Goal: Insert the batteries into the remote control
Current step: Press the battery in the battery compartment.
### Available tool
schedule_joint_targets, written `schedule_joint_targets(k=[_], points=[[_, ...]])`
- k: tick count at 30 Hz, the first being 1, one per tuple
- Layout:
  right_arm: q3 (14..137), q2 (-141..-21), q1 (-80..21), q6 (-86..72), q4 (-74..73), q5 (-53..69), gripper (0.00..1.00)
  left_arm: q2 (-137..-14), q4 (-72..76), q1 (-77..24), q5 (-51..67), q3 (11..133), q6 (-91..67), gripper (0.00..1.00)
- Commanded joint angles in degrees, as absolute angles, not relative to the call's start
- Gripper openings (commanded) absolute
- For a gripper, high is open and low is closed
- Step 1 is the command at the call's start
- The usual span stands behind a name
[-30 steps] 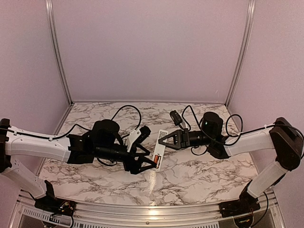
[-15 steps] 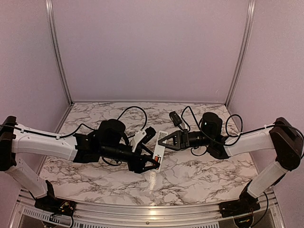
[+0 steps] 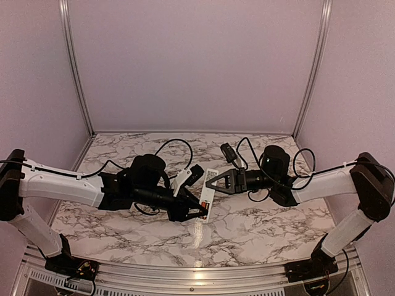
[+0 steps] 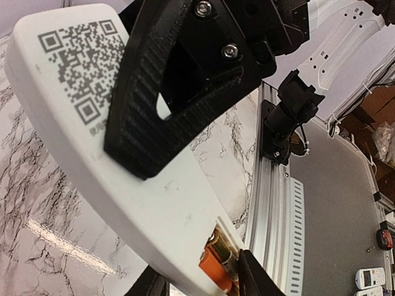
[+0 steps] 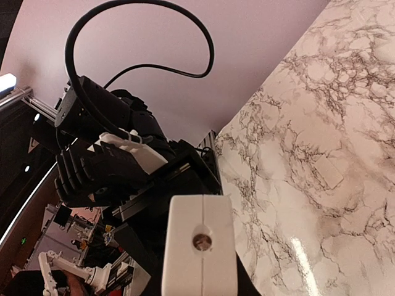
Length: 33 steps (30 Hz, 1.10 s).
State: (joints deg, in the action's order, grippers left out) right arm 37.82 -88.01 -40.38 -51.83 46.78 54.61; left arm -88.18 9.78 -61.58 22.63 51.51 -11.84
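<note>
The white remote control (image 3: 208,192) hangs tilted above the marble table, QR-code back up, with my right gripper (image 3: 215,183) shut on its upper part. The right gripper's black finger (image 4: 166,105) lies across the remote control (image 4: 185,216). At the lower end the compartment is uncovered, and copper-orange batteries (image 4: 223,266) lie in it; from above they show as an orange spot (image 3: 202,204). My left gripper (image 3: 199,209) straddles that end with jaws partly closed, one fingertip (image 4: 254,280) against the batteries. The right wrist view shows the remote control (image 5: 200,246) end-on.
The marble table (image 3: 259,228) is fenced by lilac walls and an aluminium rail (image 4: 278,203) along its near edge. Black cables loop over both wrists (image 3: 176,145). The two arms meet at the middle of the table.
My left arm has reached right to the remote's lower end, and its jaws have narrowed around the battery end. The right arm and the remote have stayed still.
</note>
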Motion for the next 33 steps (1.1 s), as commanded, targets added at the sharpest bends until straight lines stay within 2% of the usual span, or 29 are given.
schedule_joint_targets(k=[1, 4, 8, 9, 12, 14, 16, 20, 23, 24, 27, 28, 33], points=[[39.31, -86.85, -40.95, -55.86, 50.08, 55.1, 0.0, -89.96, 9.82, -61.18, 21.16, 53.21, -10.26, 0.33], [39.0, -86.95, -41.04, -56.28, 50.52, 55.2, 0.0, -90.29, 9.56, -60.88, 20.38, 53.5, -10.61, 0.28], [38.93, -86.94, -41.02, -56.08, 50.39, 54.81, 0.0, -90.12, 9.4, -60.28, 19.72, 53.61, -11.51, 0.3], [38.92, -86.95, -41.04, -55.91, 50.09, 54.65, 0.0, -89.97, 9.28, -60.15, 19.35, 53.66, -11.72, 0.32], [38.93, -86.86, -40.96, -55.64, 49.43, 54.12, 0.0, -90.02, 8.49, -60.03, 20.27, 54.23, -11.28, 0.48], [39.06, -86.73, -40.88, -55.16, 48.75, 53.81, 0.0, -90.44, 7.92, -60.12, 20.78, 54.38, -10.95, 0.52], [39.08, -86.73, -40.87, -55.09, 48.64, 53.77, 0.0, -90.68, 7.75, -60.12, 20.51, 54.09, -10.86, 0.49], [39.36, -86.66, -40.65, -54.56, 47.84, 53.66, 0.0, -90.56, 7.63, -60.06, 18.85, 53.88, -11.28, 0.36], [39.25, -86.52, -39.99, -54.27, 47.34, 53.7, 0.0, -90.03, 8.21, -59.73, 18.47, 53.62, -11.98, 0.35], [39.28, -86.54, -39.64, -54.08, 46.99, 53.7, 0.0, -89.94, 8.16, -59.5, 18.38, 53.74, -12.21, 0.38], [38.99, -86.52, -38.28, -53.31, 45.51, 53.64, 0.0, -89.1, 6.77, -58.31, 19.44, 54.08, -12.0, 0.64], [38.68, -86.48, -37.58, -52.85, 45.0, 53.47, 0.0, -88.59, 5.71, -57.65, 19.96, 54.25, -11.55, 0.7], [36.74, -85.64, -33.39, -50.2, 41.9, 52.75, 0.0, -84.91, -4.16, -53.42, 17.47, 54.69, -5.71, 0.85]])
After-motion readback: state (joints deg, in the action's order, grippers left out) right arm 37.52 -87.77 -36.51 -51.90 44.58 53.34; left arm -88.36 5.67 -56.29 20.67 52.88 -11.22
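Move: The battery compartment, with the batteries in it, is at the left hand's part-closed fingertips, about 2 cm ahead of their midpoint, 1 cm to the right and roughly level. The remote's middle lies some 6 cm ahead, 2 cm right and 2 cm higher; the right gripper holding it is about 9 cm ahead, 3 cm right and 3 cm higher. From the right hand, the compartment is some 7 cm back, 2 cm left and 3 cm lower. With its fingers around the remote's lower end, one pad against the batteries, the left hand works almost in place, edging forward a centimetre or so as the fingers hold, ease open, close again to the same gap, then spread wide and the hand draws off forward and to its left, about 4 cm forward and 2 cm left in all. The right hand keeps its grip on the remote, nearly still until the end, then carries it about 2.5 cm forward and 1.5 cm right, away from the left fingers, with a slight clockwise turn. ##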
